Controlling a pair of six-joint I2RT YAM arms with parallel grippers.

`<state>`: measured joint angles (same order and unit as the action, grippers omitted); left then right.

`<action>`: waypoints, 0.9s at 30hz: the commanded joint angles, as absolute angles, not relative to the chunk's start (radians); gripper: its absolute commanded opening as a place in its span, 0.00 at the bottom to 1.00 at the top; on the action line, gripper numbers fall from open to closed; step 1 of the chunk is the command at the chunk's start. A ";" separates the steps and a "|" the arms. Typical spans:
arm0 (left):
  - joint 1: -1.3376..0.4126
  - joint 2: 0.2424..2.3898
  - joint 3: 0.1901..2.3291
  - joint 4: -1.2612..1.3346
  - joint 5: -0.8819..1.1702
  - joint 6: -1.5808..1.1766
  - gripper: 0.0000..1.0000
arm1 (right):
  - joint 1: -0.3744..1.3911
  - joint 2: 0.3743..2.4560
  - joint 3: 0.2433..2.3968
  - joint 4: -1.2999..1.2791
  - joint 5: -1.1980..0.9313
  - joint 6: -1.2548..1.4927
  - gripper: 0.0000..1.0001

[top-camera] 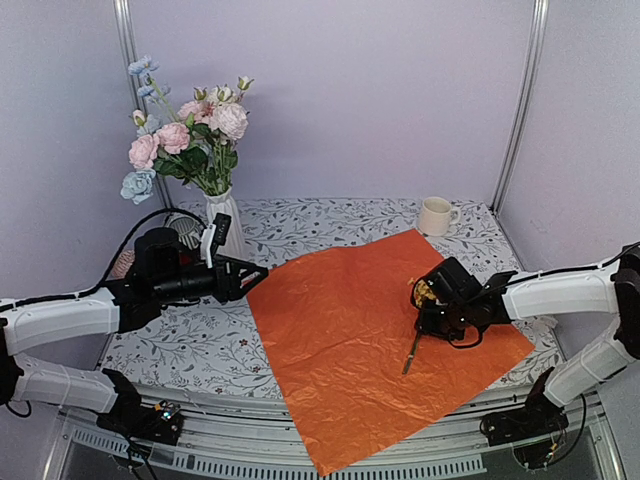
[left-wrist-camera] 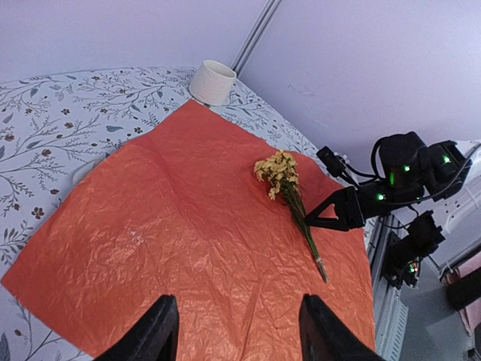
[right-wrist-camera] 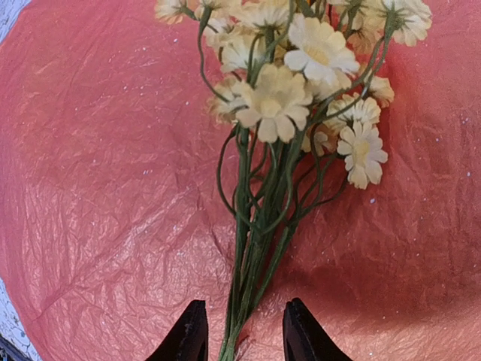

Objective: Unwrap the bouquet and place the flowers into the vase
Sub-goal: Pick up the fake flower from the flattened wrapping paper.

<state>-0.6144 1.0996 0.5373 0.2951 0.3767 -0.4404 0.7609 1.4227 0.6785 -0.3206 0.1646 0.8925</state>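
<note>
The bouquet is undone, and its orange paper (top-camera: 340, 330) (left-wrist-camera: 188, 226) lies spread flat on the table. Pink and pale blue flowers (top-camera: 190, 140) stand in the white vase (top-camera: 226, 225) at the back left. A sprig of small yellow flowers (top-camera: 413, 345) (left-wrist-camera: 289, 192) (right-wrist-camera: 278, 98) lies on the right part of the paper. My right gripper (top-camera: 425, 318) (right-wrist-camera: 240, 335) is low over it, its jaws either side of the green stems (right-wrist-camera: 252, 263) with a narrow gap on each side. My left gripper (top-camera: 258, 272) (left-wrist-camera: 239, 331) hangs open and empty above the paper's left edge.
A cream mug (top-camera: 435, 215) (left-wrist-camera: 212, 81) stands behind the paper's far corner. A striped grey cup (top-camera: 185, 232) sits left of the vase, partly hidden by my left arm. Walls close the back and sides. The paper's near corner overhangs the front edge.
</note>
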 commanded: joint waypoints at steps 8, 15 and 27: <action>-0.630 1.101 0.514 0.322 0.385 -0.443 0.56 | 0.681 1.526 0.735 -0.240 0.169 0.843 0.26; -0.633 1.093 0.512 0.313 0.397 -0.463 0.56 | 0.676 1.427 0.700 -0.130 0.065 0.767 0.03; -0.799 1.146 0.568 0.501 0.432 -0.579 0.57 | 0.676 1.037 0.494 0.495 -0.370 0.536 0.02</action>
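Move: Just under the right hand's half-open fingers lie the stems of the fake flower, its middle about 2 cm ahead and 2 cm below, blooms pointing forward. The wrapping paper is spread flat beneath, its centre some 9 cm left and 3 cm back of that hand; the mug stands roughly 30 cm ahead and 10 cm right. From the left hand the flower lies about 30 cm right, 1 cm ahead, 18 cm lower. Easing about 3 cm forward and slightly down along the stems, the right hand closes its fingers on them below the blooms, then lifts fast, some 15 cm up and 6 cm left with a little drift back, swinging its fingers some 45 degrees from steeply down to forward-left. Late on, the empty left hand slides about 4 cm back and right. ##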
